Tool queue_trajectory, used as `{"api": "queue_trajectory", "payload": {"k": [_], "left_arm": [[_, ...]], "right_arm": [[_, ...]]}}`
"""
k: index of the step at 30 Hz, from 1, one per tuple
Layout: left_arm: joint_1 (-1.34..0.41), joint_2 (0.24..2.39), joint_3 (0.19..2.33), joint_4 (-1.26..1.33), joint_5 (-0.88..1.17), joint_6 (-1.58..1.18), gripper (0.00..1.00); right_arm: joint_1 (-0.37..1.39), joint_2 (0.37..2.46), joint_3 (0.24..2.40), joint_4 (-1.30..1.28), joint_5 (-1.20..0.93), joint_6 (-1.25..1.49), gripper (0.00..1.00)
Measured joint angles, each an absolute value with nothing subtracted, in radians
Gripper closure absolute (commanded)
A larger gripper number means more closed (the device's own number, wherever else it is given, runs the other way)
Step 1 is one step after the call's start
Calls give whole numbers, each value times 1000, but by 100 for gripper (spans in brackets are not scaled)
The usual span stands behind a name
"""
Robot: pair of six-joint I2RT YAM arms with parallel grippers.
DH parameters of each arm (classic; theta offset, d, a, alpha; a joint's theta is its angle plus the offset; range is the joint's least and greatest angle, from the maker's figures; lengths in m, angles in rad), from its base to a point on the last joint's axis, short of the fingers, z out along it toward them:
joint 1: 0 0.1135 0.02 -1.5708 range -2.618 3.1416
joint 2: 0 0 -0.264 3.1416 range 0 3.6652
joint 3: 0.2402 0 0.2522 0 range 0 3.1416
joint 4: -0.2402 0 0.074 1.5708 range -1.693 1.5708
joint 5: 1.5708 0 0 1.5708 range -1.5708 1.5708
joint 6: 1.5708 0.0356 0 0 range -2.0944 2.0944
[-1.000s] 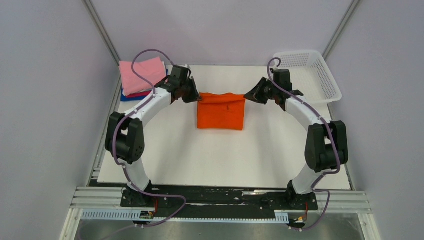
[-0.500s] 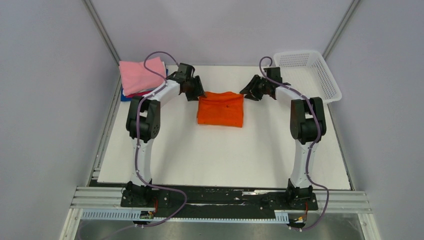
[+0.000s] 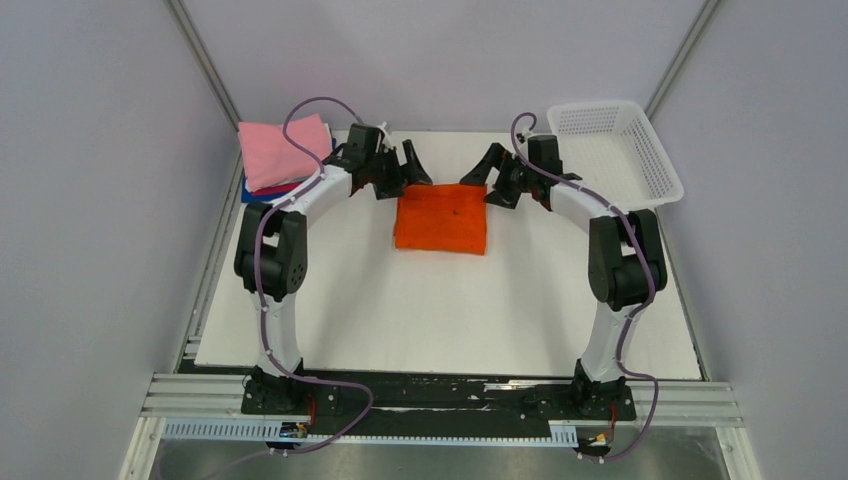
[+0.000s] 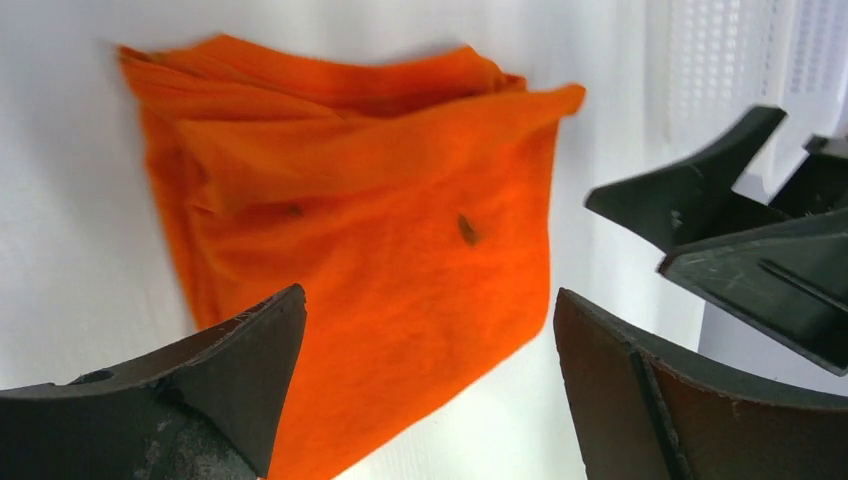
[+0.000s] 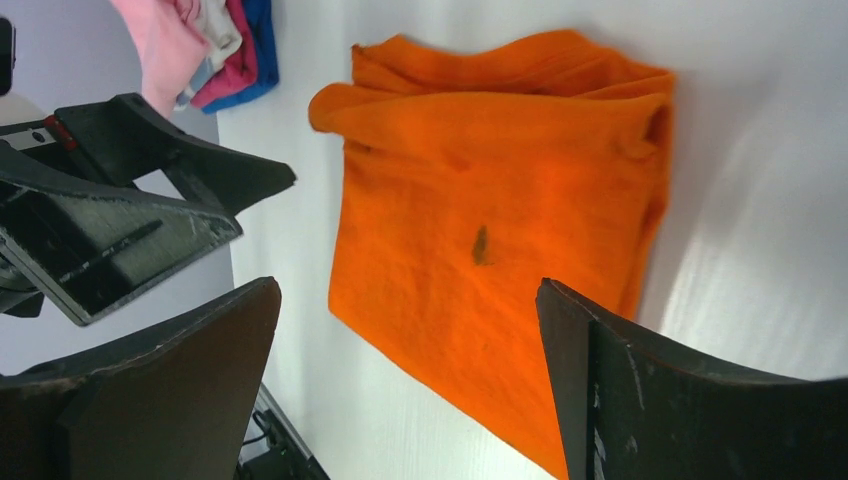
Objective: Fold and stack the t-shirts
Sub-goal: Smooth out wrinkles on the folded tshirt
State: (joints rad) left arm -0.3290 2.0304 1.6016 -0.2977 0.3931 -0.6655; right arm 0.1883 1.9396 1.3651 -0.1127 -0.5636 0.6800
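A bright orange t-shirt (image 3: 441, 218) lies folded into a rough rectangle at the back middle of the white table (image 3: 440, 310). My left gripper (image 3: 412, 166) hovers just above its far left corner, jaws open and empty. My right gripper (image 3: 487, 172) hovers just above the far right corner, also open and empty. The left wrist view shows the orange shirt (image 4: 370, 220) lying flat beyond my left gripper (image 4: 430, 320). It lies the same way (image 5: 500, 220) beyond my right gripper (image 5: 410, 300). A stack of folded t-shirts (image 3: 283, 150), pink on top, sits at the back left.
A white mesh basket (image 3: 618, 148) stands at the back right corner of the table. Grey walls close in the left and right sides. The pink, magenta and blue stack (image 5: 205, 45) shows in the right wrist view beyond the other gripper's fingers (image 5: 150, 210).
Both grippers have gone from shut on the shirt's far corners to wide open, releasing it. The orange shirt now lies flat, and both arms have drawn slightly closer together.
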Motion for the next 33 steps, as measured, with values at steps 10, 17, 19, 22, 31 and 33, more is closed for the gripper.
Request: {"api": "queue_trajectory", "payload": {"k": [10,17,19,22,31,33], "left_arm": [[-378,2166,1711,-263,400,-670,0],[-351,2425,2017,-347,310,-672,0],[-348,2424,2017,-350,304,-672,0],[-345,2404,1964,-311,312,-675,0],[-360,2072,1438,-193,297,-683,0],[-368,1985,1326,-193,283,-681,0]], "right_arm": [[215,2054,1442,-13,-603,731,0],[209,2300,1660,5,-574,733,0],[208,2333,1677,20,-596,744,0],[208,2325,1657,38,-595,747,0],[242,2028,1213,101,-535,753,0],[259,1953,1118,91,-507,752,0]]}}
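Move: The folded tshirt's middle lies some 6 cm back and 5 cm to the right of my left hand, about 9 below it. From my right hand it is 6 back, 7 to the left and 8 below. The far fold is only about 2 cm ahead of both hands. The tshirt stack is roughly 7 cm ahead and 26 left of my left hand. The basket is about 7 ahead and 27 right of my right hand. I swing both wide-open hands inward by 3 cm or so, then reach forward about 8 cm past the tshirt's far fold while sinking some 7 cm to table height. From there I draw both straight back about 12 cm, level and low, bringing the open fingertips onto the cloth at its far corners and dragging it towards my base. ##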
